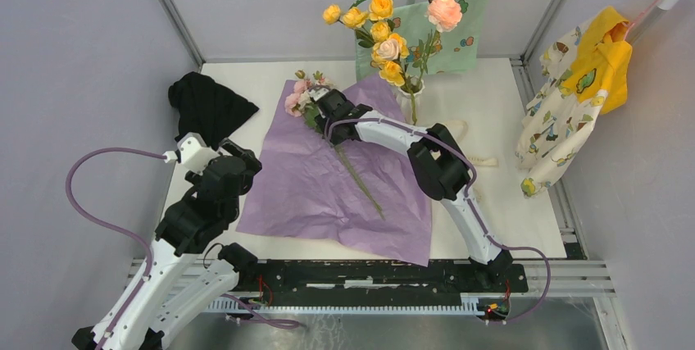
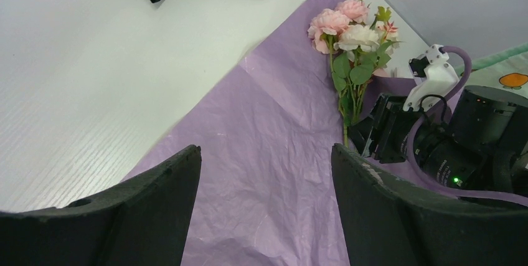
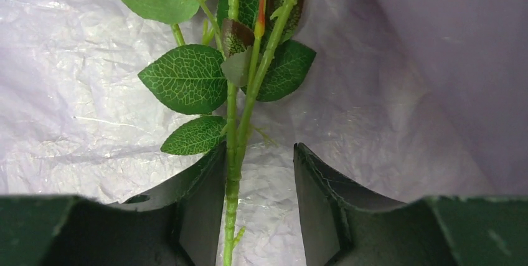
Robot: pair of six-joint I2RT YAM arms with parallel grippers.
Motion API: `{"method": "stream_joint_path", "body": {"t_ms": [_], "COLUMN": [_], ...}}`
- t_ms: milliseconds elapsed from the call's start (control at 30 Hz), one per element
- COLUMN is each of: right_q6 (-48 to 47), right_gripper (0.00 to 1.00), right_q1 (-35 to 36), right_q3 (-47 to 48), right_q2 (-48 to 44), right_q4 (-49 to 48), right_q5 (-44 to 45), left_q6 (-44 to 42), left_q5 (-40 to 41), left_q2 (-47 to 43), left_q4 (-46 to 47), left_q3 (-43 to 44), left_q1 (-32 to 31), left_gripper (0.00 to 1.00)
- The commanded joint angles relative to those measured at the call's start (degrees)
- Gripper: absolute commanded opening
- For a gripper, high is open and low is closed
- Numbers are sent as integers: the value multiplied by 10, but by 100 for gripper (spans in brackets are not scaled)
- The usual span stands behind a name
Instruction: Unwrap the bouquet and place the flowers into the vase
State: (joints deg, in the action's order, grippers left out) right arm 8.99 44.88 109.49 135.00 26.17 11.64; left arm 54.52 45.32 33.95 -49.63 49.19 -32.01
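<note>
The bouquet is undone: its purple wrapping paper [image 1: 328, 186] lies spread flat on the table. One spray of flowers, pink and cream roses [image 1: 297, 100], lies on the paper with its long stem [image 1: 361, 178] running toward me. My right gripper [image 1: 321, 108] straddles that stem just below the leaves. In the right wrist view the green stem [image 3: 233, 179] rests against the left finger, and a gap separates it from the right one; the right gripper [image 3: 259, 151] is open. The white vase [image 1: 403, 97] holds yellow roses [image 1: 381, 34] and pink roses [image 1: 442, 6]. My left gripper [image 2: 266, 154] hovers open over the paper's left part.
A black cloth [image 1: 205, 104] lies at the back left of the table. Cream ribbon [image 1: 483, 159] lies to the right of the paper. A green garment on a hanger [image 1: 447, 38] hangs behind the vase. Patterned and yellow clothes [image 1: 574, 96] hang at the right wall.
</note>
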Motion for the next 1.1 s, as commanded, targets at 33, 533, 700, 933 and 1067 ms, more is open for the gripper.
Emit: {"method": "stream_joint_path", "body": {"t_ms": [33,533,700,933,1067], "right_q6": [14,22,29,32,32], "right_gripper": [49,6,0,0,0], "right_q1": [7,10,13,28,37], "right_q3": [28,-9,-56,-145,-186], "right_q2": [7,-14,-73,-189,-250], "right_q4": [-22,-49,-74,-112,-127], "right_q5": [-33,-31,-25,-9,-3], "left_q6": [-5,-4,-4,-5,-4], "left_q5": [11,8,7,6,5], "left_q2": [-2,7,9,8,5], "left_q4": [11,11,11,12,11], "left_q3": [-1,0,1,2,1], "left_q1": [-1,-1,-1,-1,-1], "left_gripper": [82,82,82,82,82]}}
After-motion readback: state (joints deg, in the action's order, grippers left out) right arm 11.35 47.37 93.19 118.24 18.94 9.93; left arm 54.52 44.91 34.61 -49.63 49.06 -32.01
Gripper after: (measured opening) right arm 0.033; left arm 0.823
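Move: The white flower's stem lies just 1 cm back and 2 cm to the left of the right hand's open fingers, about 1 cm below their tips. Its white bloom is roughly 9 cm ahead and 4 cm left of that hand, the pink flowers some 6 cm ahead and 8 cm left; the vase stands about 20 cm to the right, nearly level. From the idle left hand the stem is some 20 cm ahead, 14 cm right and 23 cm below. The white flower's stem, just below its lowest leaves, gets pinched as the right hand slides a couple of centimetres left, staying low over the purple paper, and its half-open fingers shut completely. Keeping that grip, the hand then lifts about 7 cm while drawing back some 3 cm and a little right, with hardly any wrist turn. ##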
